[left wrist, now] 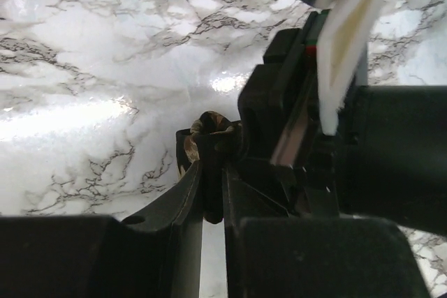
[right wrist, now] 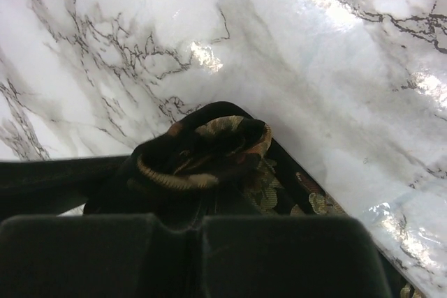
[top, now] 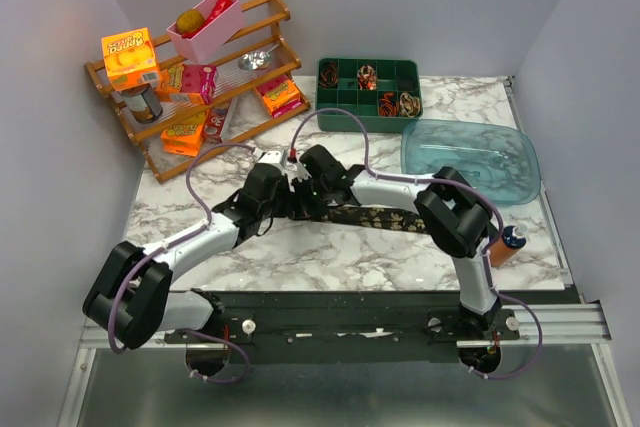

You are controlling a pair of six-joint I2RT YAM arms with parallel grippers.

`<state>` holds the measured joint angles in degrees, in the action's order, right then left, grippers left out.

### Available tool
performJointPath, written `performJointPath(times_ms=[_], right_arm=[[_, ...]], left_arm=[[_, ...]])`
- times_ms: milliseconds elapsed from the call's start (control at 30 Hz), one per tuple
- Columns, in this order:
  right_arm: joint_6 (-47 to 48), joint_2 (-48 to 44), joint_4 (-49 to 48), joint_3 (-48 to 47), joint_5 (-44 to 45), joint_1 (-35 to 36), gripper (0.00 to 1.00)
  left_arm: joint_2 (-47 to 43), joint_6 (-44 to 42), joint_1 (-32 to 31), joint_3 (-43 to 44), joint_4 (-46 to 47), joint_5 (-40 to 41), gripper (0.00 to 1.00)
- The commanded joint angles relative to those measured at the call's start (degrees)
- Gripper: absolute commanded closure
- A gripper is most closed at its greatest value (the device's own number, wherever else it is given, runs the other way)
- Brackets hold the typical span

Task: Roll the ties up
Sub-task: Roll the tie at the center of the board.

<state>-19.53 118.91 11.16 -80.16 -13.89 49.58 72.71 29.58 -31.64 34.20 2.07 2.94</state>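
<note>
A dark tie [top: 385, 217] with a tan pattern lies flat on the marble, running right from where both grippers meet. Its left end is wound into a small coil [right wrist: 202, 148]. My right gripper [right wrist: 199, 211] is shut, and the coil sits around its fingertips; the tie's flat part [right wrist: 314, 200] trails off to the right. My left gripper [left wrist: 213, 172] is nearly closed on dark tie fabric, with the coil [left wrist: 209, 125] just beyond its tips. In the top view the left gripper [top: 288, 197] and right gripper [top: 305, 192] touch noses, hiding the coil.
A green compartment tray [top: 330, 112] at the back holds coiled ties [top: 368, 75]. A clear blue tub [top: 470, 157] lies at the right. A small bottle [top: 508, 244] stands by the right arm. A wooden rack [top: 190, 67] of boxes fills the back left.
</note>
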Motion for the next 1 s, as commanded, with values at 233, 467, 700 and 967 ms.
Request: performJointPath(times_ms=[233, 467, 700, 967], right_arm=[[2.3, -12.7, -1.7, 3.7, 3.4, 0.9, 0.99], [2.2, -11.8, -0.8, 5.9, 6.2, -0.2, 0.99], [1.3, -10.5, -0.6, 9.0, 7.9, -1.6, 0.99], [0.8, -10.8, -0.7, 11.3, 8.5, -3.2, 0.99]], left_arm=[[2.6, -1.5, -1.1, 10.1, -21.2, 21.4, 1.0], [7.6, -1.7, -4.7, 14.8, -29.1, 32.3, 1.0], [14.7, -1.1, -10.5, 18.5, -32.5, 36.9, 1.0], [16.1, -0.3, -14.0, 19.7, -27.8, 28.9, 1.0]])
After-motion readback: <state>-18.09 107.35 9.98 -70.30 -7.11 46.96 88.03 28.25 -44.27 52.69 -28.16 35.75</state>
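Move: The left fingers already hold the rolled end of the tie at their tips, and the shut right fingers are down beside it, with the roll about 2 cm to their left and almost level. The flat stretch that the right hand goes for lies some 5 cm to its right, 1 cm ahead and about 2 cm below, roughly 7 cm right of the left hand. From the right hand, the green organizer stands about 28 cm ahead and 15 cm right, the clear blue bin 12 cm ahead and 39 cm right. Keeping its pinch on the roll, the left hand carries it about 6 cm to the left while its wrist turns over some 35 to 40 degrees, left side rising, so that the fingers swing from slanting right to pointing ahead and down; it then eases back right by 2 to 3 cm and sinks about 2 cm. Meanwhile the right hand, still shut, comes free of the roll and lifts about 9 cm straight up, then descends some 6 cm while shifting about 5 cm right along the tie, away from the roll, ending low over the flat stretch. ##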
